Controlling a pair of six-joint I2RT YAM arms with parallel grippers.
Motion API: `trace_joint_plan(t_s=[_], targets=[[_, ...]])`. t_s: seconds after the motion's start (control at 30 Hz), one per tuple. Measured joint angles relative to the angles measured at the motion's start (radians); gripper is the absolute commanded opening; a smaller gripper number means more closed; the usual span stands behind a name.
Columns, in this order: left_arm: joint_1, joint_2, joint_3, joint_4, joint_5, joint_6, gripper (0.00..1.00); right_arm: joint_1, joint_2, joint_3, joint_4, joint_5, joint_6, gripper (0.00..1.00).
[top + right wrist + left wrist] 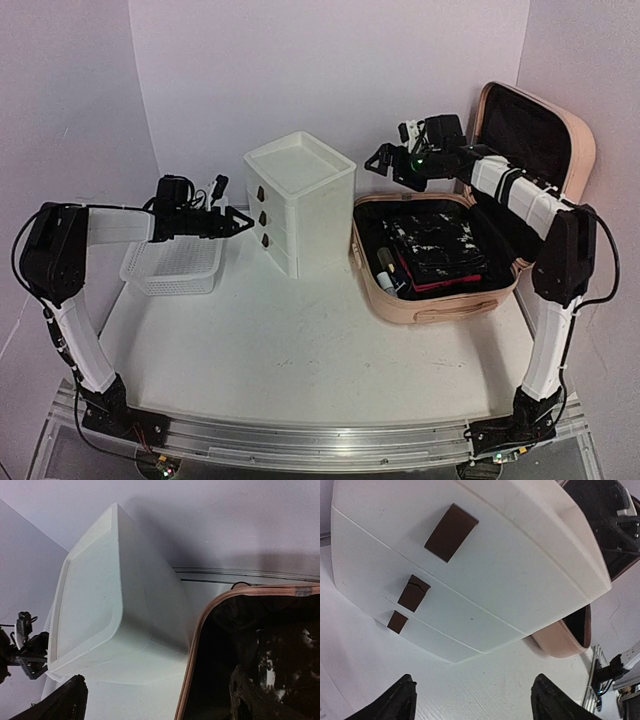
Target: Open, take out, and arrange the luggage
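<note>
The peach-pink luggage [432,310] lies open at the right of the table, its lid [578,140] standing upright behind it. Inside its black lining lie a black patterned pouch [440,245] and a white tube [385,283]. My right gripper [385,162] hovers open over the luggage's far-left corner; in the right wrist view the right gripper [157,702] straddles the pink rim [200,645] with nothing between its fingers. My left gripper [238,222] points at the white drawer box, open and empty. In its wrist view the left gripper [475,702] faces the box front, with the luggage [565,640] behind it.
A white three-drawer box [300,200] with brown handles [451,531] stands mid-table, left of the luggage. A white mesh basket [175,268] sits on the table under the left arm. The back wall is close behind.
</note>
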Motion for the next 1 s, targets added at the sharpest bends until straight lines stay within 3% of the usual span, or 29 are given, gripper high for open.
trace_joint_plan(t_s=[0.1,0.23,0.27,0.33,0.37,0.6,0.77,0.9,1.0], targets=[[-0.003,0.036,-0.040,0.069,-0.004,0.090,0.73,-0.018,0.042,0.002,0.029,-0.085,-0.006,0.98],[-0.004,0.056,-0.044,0.123,-0.011,0.167,0.48,-0.027,0.063,-0.027,0.023,-0.109,-0.016,0.98],[-0.004,0.061,-0.036,0.135,-0.014,0.179,0.50,-0.027,0.055,-0.049,0.024,-0.105,-0.019,0.98],[-0.002,0.079,-0.004,0.151,-0.017,0.202,0.68,-0.029,0.032,-0.103,0.018,-0.090,-0.024,0.98],[-0.002,0.089,0.016,0.158,-0.014,0.222,0.69,-0.030,0.019,-0.127,0.013,-0.084,-0.029,0.98],[0.003,0.195,0.183,0.192,-0.004,0.315,0.66,-0.031,-0.087,-0.232,-0.029,-0.001,-0.074,0.98],[0.003,0.222,0.208,0.187,-0.050,0.370,0.58,-0.031,-0.133,-0.232,-0.041,0.048,-0.083,0.98],[0.003,0.250,0.263,0.178,-0.058,0.409,0.43,-0.031,-0.138,-0.232,-0.048,0.061,-0.083,0.98],[0.003,0.282,0.306,0.177,-0.028,0.418,0.43,-0.031,-0.135,-0.226,-0.071,0.061,-0.085,0.98]])
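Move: The top handle on the white drawer unit is about 10 cm ahead of the left hand, 5 cm to its right and slightly higher. The middle handle is right under it, some 5 cm below the hand. The white basket's middle lies roughly 17 cm to the hand's left, 3 cm ahead and 16 cm lower. From the right hand, the top handle is about 23 cm left, 2 cm ahead and 8 cm down. Left hand reaches about 9 cm forward to the top handle, levelling and half closing; right hand sinks, drifting right-back. ##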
